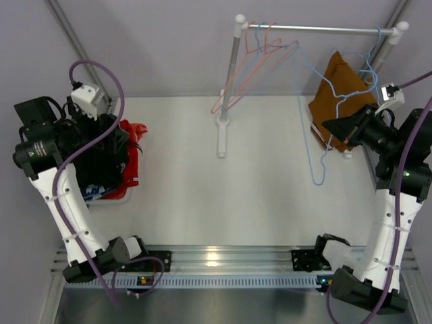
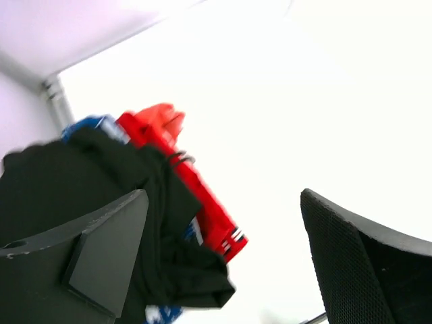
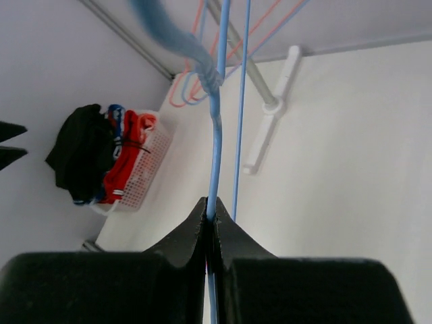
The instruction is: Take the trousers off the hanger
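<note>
The brown trousers point(image 1: 339, 89) hang on a blue wire hanger point(image 1: 314, 145) at the right end of the rack rail point(image 1: 317, 29). My right gripper point(image 1: 330, 127) is shut on the wire of another, empty blue hanger, as the right wrist view point(image 3: 212, 217) shows. Black trousers point(image 2: 61, 182), red trousers point(image 2: 202, 196) and a blue-and-white piece point(image 2: 162, 314) lie heaped in a white basket point(image 3: 150, 165) at the left. My left gripper point(image 2: 223, 209) is open and empty just above that heap point(image 1: 125, 158), its left finger point(image 2: 101, 256) over the black cloth.
Empty red, pink and blue hangers point(image 1: 253, 64) hang at the left end of the rail. The rack's white post point(image 1: 228, 88) stands on a foot point(image 1: 221, 138) mid-table. Grey walls close the back and sides.
</note>
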Tool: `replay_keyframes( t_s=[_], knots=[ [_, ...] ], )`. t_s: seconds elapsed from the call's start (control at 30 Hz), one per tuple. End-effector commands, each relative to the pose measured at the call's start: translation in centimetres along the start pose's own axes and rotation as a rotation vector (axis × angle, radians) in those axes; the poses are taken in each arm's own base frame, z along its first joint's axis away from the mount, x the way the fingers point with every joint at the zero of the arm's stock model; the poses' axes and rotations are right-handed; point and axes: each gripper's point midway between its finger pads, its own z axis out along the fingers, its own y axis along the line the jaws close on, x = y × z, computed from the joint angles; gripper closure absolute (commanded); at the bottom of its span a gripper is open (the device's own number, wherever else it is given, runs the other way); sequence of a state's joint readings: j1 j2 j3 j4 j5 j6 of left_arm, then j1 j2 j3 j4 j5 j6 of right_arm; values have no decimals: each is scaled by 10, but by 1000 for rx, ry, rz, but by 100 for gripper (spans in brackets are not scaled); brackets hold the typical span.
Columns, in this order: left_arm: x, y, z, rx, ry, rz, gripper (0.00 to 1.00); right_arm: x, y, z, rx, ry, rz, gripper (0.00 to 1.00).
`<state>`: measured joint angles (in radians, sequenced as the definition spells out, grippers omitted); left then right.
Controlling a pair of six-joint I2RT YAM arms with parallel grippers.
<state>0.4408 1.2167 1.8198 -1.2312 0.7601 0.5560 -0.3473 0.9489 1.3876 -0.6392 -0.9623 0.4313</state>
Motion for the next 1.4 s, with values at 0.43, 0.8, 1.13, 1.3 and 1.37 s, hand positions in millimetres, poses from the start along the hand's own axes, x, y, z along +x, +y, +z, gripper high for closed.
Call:
replay_keyframes(
  t_s=[0.43,0.8,1.13,1.3,1.37],
  knots=[
    [-45,-42,97,-64,24,-42,1,-66,-83,22,495,-130,-104,100],
    [-76,-70,112,47,-61,-100,1,-99,-111,102,649,-48,-275,100],
    [-69,-80,107,72,-73,-110,1,-113,-133,166,704,-19,-411,100],
    [-64,-81,107,70,-64,-117,1,-103,-139,190,703,18,-450,100],
    [-63,-81,107,72,-62,-121,1,-99,-142,202,701,28,-461,100]
  ],
)
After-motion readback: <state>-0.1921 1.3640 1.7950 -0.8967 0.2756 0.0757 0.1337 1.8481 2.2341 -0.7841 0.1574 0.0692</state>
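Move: The right hand, already pinching the empty blue hanger, faces the rail about 28 cm ahead, 3 cm to its right and 8 cm higher. The brown trousers hang some 22 cm ahead and 11 cm right, 14 cm lower; the emptied hangers sit about 26 cm ahead, 17 cm left. From the left hand the brown trousers are about 20 cm ahead, 62 cm right; the dropped black trousers lie 6 cm ahead, 14 cm left, 24 cm below. Right hand carries the empty blue hanger about 25 cm forward towards the rail; open left hand swings right. ##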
